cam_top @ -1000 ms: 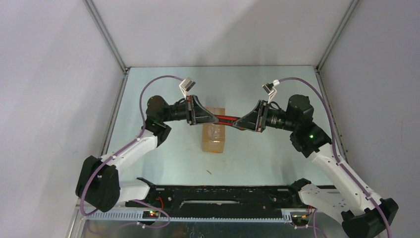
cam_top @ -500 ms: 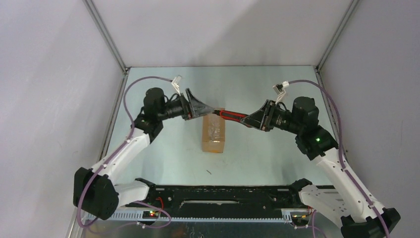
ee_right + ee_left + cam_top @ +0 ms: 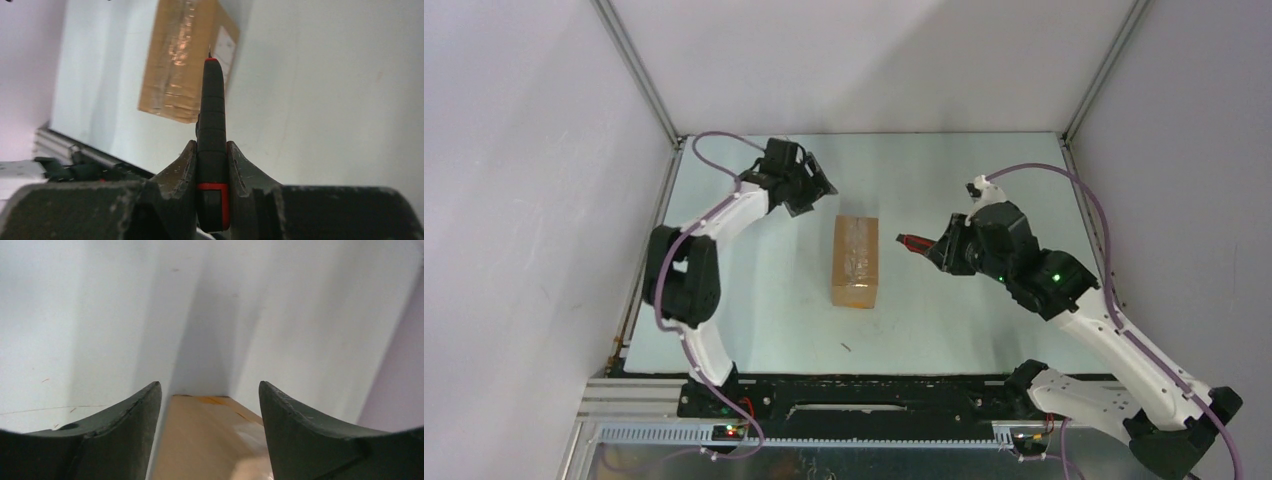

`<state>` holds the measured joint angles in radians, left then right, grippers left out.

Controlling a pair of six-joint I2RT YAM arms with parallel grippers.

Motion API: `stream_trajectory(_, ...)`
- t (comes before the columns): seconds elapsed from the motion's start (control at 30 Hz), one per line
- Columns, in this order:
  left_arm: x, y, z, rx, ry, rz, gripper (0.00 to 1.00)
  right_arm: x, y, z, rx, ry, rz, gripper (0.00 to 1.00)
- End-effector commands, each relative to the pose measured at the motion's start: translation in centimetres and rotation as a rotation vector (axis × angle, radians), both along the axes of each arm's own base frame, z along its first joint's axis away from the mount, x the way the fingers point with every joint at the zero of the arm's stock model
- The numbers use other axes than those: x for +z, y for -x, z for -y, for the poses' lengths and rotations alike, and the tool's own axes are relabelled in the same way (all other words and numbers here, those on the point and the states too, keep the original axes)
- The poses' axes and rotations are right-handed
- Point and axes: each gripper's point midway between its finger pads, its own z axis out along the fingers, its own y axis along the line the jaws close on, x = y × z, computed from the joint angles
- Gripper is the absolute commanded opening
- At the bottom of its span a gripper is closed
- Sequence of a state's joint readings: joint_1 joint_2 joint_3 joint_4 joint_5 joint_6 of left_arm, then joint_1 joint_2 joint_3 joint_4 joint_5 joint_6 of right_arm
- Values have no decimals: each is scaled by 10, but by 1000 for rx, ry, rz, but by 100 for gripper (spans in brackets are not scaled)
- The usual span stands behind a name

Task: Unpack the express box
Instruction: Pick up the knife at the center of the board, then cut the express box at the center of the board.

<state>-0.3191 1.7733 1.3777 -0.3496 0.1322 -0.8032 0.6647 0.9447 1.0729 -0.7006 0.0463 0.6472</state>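
The express box [image 3: 855,262] is a small brown carton lying shut on the table's middle, with clear tape along its top. The right wrist view shows the box [image 3: 185,65] with a white label on its side. My left gripper [image 3: 821,192] hovers off the box's far left corner, open and holding nothing. In its wrist view the left gripper [image 3: 209,386] frames the box [image 3: 210,440] between spread fingers. My right gripper [image 3: 942,250] is to the right of the box, shut on a red-and-black utility knife [image 3: 913,243]. The knife [image 3: 212,120] points toward the box from the right gripper [image 3: 212,150].
Grey walls with metal corner posts [image 3: 639,70] enclose the pale table [image 3: 944,180] on three sides. A black rail [image 3: 854,392] with the arm bases runs along the near edge. A small dark speck [image 3: 848,347] lies in front of the box.
The left gripper opened, let go of the knife and pulled back to the far left. The right gripper drew the knife rightward, off the box.
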Motion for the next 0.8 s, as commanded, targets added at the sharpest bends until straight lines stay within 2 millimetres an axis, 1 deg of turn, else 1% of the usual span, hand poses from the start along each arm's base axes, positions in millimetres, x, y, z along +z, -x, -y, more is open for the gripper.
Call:
stream_trajectory(0.0,-16,-9,-1,67,-66,-64,71,1,-18,24,-120,168,66,0)
stream_trajectory(0.07,-28,-5,7,58,-45,-89,68,-6,-20,22,-112,199,57,0)
stream_trajectory(0.13,-34,4,15,43,-23,-92,65,-10,-22,19,-101,221,57,0)
stream_trajectory(0.23,-35,24,20,48,20,-85,60,-15,-26,13,-66,247,61,0)
stream_trajectory(0.4,-45,66,26,66,103,-92,51,-24,-31,-2,10,259,54,0)
stream_trajectory(0.63,-46,124,20,104,139,-91,38,-37,-39,-29,105,255,45,0)
stream_trajectory(0.77,-48,158,28,76,165,-87,35,-41,-42,-48,182,250,55,0)
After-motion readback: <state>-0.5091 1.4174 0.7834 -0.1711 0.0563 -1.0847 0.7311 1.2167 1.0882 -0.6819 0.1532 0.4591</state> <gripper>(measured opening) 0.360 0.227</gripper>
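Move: The box's middle lies about 9 cm back from the empty left hand, 7 cm to its right and some 9 cm below. From the right hand, which already holds the knife, the box is roughly 12 cm ahead, 14 cm to the left and 20 cm down. The knife's middle sticks out about 3 cm ahead of the right hand, 4 cm to its left and 3 cm lower. Down first, the left hand sinks some 6 cm beside the box's far left corner, then sweeps back about 14 cm along the box's left side and comes up against it, its fingers closing to roughly half their starting gap. Meanwhile the right hand keeps its grip on the knife and lowers it towards the box, easing slightly forward and rolling some 20 degrees, left side down. ##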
